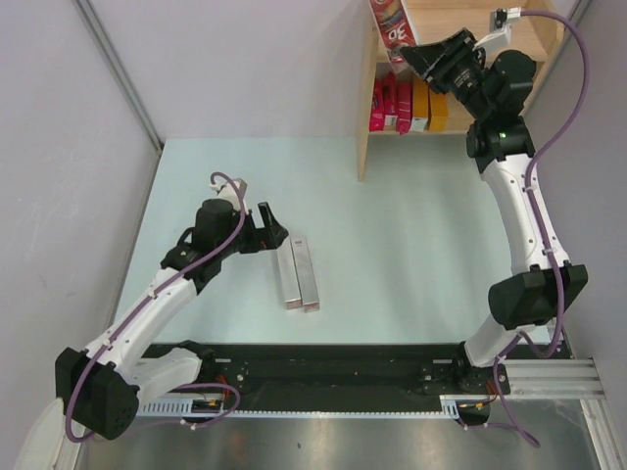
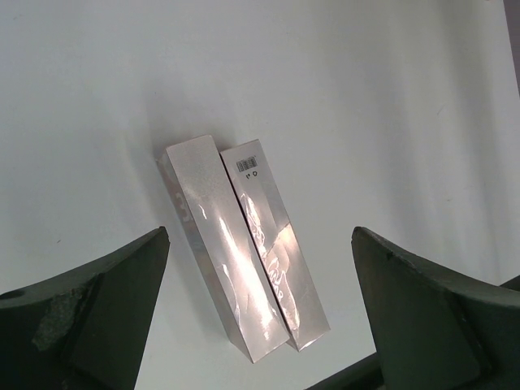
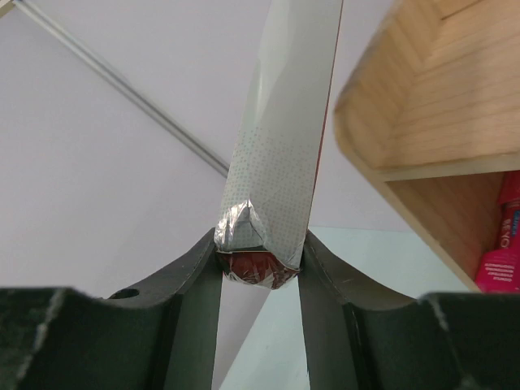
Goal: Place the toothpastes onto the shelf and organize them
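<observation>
Two silver-grey toothpastes lie side by side on the table; the left wrist view shows them as one carton touching the other. My left gripper hovers at their far end, open, its jaws wide on either side. My right gripper is raised in front of the shelf, shut on the end of a dark red toothpaste, which sticks up from the jaws as a dotted carton. Magenta, orange-yellow and gold-tan cartons stand on the lower board.
The shelf's wooden side panel and upper board sit just right of the held carton, with a magenta carton below. White walls close the table's back and left. A black rail runs along the near edge.
</observation>
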{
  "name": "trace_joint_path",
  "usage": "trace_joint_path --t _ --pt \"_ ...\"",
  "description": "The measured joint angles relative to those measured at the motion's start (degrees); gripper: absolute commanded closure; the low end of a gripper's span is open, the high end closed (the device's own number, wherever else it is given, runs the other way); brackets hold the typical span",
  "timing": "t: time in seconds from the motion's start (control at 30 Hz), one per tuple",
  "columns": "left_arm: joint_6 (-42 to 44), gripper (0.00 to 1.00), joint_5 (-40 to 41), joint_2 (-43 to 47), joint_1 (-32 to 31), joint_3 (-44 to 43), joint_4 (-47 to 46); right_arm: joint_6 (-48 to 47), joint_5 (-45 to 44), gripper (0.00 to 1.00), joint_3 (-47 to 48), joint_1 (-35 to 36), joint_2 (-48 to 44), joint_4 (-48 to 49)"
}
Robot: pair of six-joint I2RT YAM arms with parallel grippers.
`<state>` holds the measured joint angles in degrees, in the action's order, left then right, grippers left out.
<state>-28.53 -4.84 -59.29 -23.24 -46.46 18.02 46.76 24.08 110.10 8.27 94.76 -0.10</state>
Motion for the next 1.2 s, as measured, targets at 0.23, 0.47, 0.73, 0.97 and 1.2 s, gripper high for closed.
trace_joint_path --t 0.23,0.47,0.73,0.97,1.2 --pt "-0.48 0.0 -0.33 0.02 -0.22 0.57 -0.57 2.82 -1.79 0.72 1.11 -2.38 6.4 0.7" --pt "-1.4 0.0 -0.55 0.09 -0.52 2.32 -1.4 5.57 -2.99 0.71 7.89 -3.43 13.51 -0.07" --pt "-1.53 0.0 -1.38 0.09 -0.85 2.64 -2.45 9.29 -3.32 0.64 11.89 -3.32 17.38 -0.07" --pt "-1.55 0.0 -1.4 0.09 -1.03 2.64 -2.51 9.9 -3.74 0.27 12.2 -1.42 18.05 0.72" --pt "-1.55 0.0 -1.4 0.09 -1.03 3.04 -2.49 7.65 -4.17 0.15 12.04 0.7 18.05 0.72"
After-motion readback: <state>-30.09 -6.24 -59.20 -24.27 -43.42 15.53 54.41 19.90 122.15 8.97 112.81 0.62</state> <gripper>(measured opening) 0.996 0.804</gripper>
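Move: The right hand holds the red toothpaste box by its near end, box nose tilted up. Its place at the left end of the upper board lies about 18 cm ahead, 1 cm to the right and 6 cm lower, with the left side panel at that depth 3 cm to the hand's left. Some 28 cm below the hand on the lower board, the pink boxes stand 17 cm ahead and 3 right, the yellow boxes 17 ahead and 12 right. From the left hand, the place is about 35 cm ahead, 26 right and 28 up. The right hand carries the red box forward and down, about 10 cm out and 5 to 6 cm lower, veering slightly right at first, while the wrist tips down some 10 degrees and turns slightly clockwise to bring the box in over the left end of the upper board, alongside the side panel. With the box down, the fingers open wide and let go of its near end, and the open hand slides about 3 cm left at the same height, the right finger ending close by the box's near corner. ##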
